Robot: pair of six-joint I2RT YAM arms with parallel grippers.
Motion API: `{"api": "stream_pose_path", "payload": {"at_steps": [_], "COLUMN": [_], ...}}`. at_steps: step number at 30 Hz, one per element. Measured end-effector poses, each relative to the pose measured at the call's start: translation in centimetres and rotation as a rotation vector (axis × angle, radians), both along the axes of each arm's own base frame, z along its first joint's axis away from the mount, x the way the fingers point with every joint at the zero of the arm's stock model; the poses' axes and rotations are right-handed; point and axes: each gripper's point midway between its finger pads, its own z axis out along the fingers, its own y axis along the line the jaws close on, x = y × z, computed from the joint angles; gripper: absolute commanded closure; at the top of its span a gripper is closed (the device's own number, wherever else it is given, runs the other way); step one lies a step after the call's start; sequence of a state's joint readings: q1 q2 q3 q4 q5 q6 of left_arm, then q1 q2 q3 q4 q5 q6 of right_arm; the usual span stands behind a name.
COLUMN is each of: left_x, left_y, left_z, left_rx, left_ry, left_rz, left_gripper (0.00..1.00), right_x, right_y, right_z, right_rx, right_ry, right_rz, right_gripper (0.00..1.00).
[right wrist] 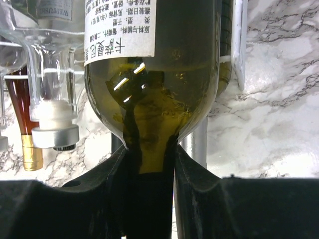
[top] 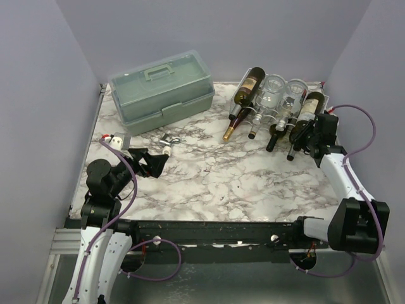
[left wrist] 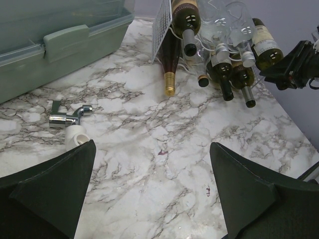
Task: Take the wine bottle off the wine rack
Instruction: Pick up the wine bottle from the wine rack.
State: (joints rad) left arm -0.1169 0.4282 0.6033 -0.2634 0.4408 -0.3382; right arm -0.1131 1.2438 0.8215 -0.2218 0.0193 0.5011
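The white wire wine rack (top: 324, 96) stands at the back right and holds several bottles lying neck-forward. The rightmost one is a dark green wine bottle (top: 309, 105) with a pale label. My right gripper (top: 302, 140) is shut on its neck. In the right wrist view both fingers press the neck just below the shoulder of the bottle (right wrist: 159, 74), with the gripper (right wrist: 149, 155) around it. The bottle still lies in the rack. My left gripper (left wrist: 152, 147) hangs open over bare marble at the left, with nothing between its fingers, far from the rack (left wrist: 162, 22).
A grey-green toolbox (top: 161, 88) with a handle sits at the back left. A chrome tap fitting (left wrist: 70, 119) lies on the marble just ahead of the left gripper. Clear bottles (top: 273, 95), a dark bottle (top: 248, 88) and a gold-capped bottle (top: 234, 126) fill the rack.
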Motion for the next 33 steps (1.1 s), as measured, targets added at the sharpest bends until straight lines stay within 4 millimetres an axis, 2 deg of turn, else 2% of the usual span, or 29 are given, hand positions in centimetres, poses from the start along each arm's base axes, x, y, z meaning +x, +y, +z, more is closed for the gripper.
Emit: {"api": "stream_pose_path", "payload": {"at_steps": [8,24,33], "left_x": [0.0,0.0,0.0], "left_y": [0.0,0.0,0.0], "left_z": [0.0,-0.2,-0.2], "left_rx": [0.0,0.0,0.0], "left_ry": [0.0,0.005,0.005], "left_rz": [0.0,0.0,0.0], "left_gripper": [0.02,0.02,0.02], "right_x": [-1.1,-1.1,-1.0], "right_y": [0.1,-1.1,-1.4], "right_z": [1.2,6.3,7.1], "right_rx": [-0.003,-0.023,-0.022], "right_ry": [0.003,-0.096,-0.106], "right_rz": [0.003,-0.023,-0.028], "right_gripper": [1.0,1.0,1.0]}}
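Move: The right fingers are already shut on the neck of the wine bottle, whose middle lies about 8 cm ahead, 2 cm to the right and 2 cm higher. The clear bottle beside it is roughly 9 cm ahead and 6 cm to the left; a lower dark bottle lies some 9 cm below, about 3 cm ahead with no sideways offset. From the idle left hand, the wine bottle is about 20 cm ahead, 53 cm to the right and 10 cm lower. Keep the right gripper's pinch on the bottle neck and ease back about a centimetre, then raise the wine bottle some 7 cm straight out of its place on top of the rack, drifting slightly right. Let the wrist tip up by about 5 degrees during the lift. ##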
